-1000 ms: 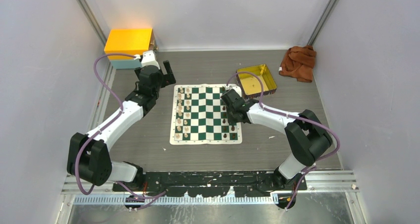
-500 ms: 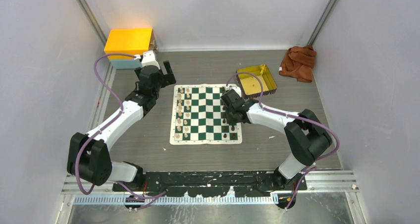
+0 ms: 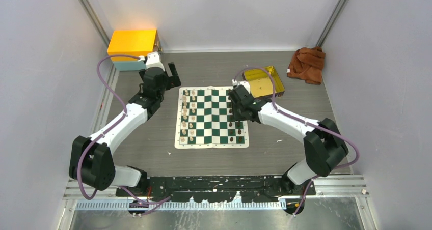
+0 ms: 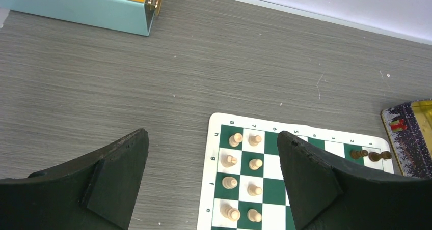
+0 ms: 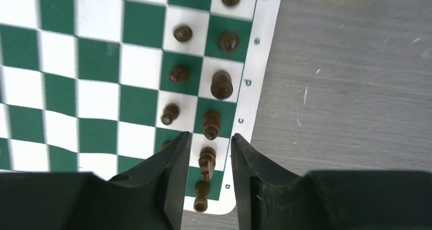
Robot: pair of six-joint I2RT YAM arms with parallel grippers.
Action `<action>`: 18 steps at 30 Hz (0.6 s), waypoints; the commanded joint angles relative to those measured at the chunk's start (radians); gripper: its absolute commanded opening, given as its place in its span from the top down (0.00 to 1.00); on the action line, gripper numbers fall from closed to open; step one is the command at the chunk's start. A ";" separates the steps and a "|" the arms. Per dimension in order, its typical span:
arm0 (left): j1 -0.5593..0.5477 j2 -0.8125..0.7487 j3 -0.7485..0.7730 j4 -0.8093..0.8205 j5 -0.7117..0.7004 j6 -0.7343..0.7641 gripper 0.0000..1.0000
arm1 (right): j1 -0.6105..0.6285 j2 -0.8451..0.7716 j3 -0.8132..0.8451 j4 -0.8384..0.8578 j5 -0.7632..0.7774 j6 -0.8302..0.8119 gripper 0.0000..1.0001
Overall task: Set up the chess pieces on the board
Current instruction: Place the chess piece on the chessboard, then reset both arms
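The green-and-white board (image 3: 211, 117) lies mid-table. Cream chess pieces (image 3: 188, 118) fill its two left files and show in the left wrist view (image 4: 244, 161). Dark chess pieces (image 3: 235, 131) line its two right files. My right gripper (image 3: 236, 113) hovers open over that right edge. In its wrist view (image 5: 209, 137) a dark knight (image 5: 206, 161) stands on its square in the gap between the fingers, apart from both. My left gripper (image 3: 172, 76) hangs wide open beyond the board's far left corner (image 4: 212, 134), holding nothing.
A gold tray (image 3: 265, 82) sits just beyond the board's far right corner; its rim shows in the left wrist view (image 4: 410, 138). An orange-lidded box (image 3: 132, 42) stands at the back left and a brown cloth (image 3: 306, 64) at the back right.
My right gripper has opened and lifted back toward the tray, leaving the dark piece standing on the board. Its elbow swung right. The left arm has not moved.
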 commanded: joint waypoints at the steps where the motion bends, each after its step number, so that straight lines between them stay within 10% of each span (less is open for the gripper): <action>1: -0.003 0.009 0.050 0.055 -0.027 0.023 0.03 | 0.004 -0.092 0.153 -0.069 0.077 -0.018 0.58; 18: 0.006 0.058 0.049 0.078 -0.103 0.058 0.02 | -0.209 0.054 0.484 0.092 0.412 -0.048 0.18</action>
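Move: The right hand is already clear of the dark chess piece just set down in the board's right-hand back rank. That piece is straight below it, about 4 cm down, with a dark knight 3 cm nearer the base and a dark pawn 3 cm to its left. The gold box's middle is about 15 cm ahead of the hand and 8 cm to its right. From the idle left hand the piece lies some 13 cm back, 23 cm right and 18 cm lower. Up and forward in one quick sweep, the right hand leaves the placed piece, climbing about 16 cm and reaching some 11 cm out, then swinging right, off the dark back rank and high towards the gold box's side of the table. The empty fingers spread from less than half open to wide, while the wrist tips them up about 25 degrees and turns somewhat clockwise. ##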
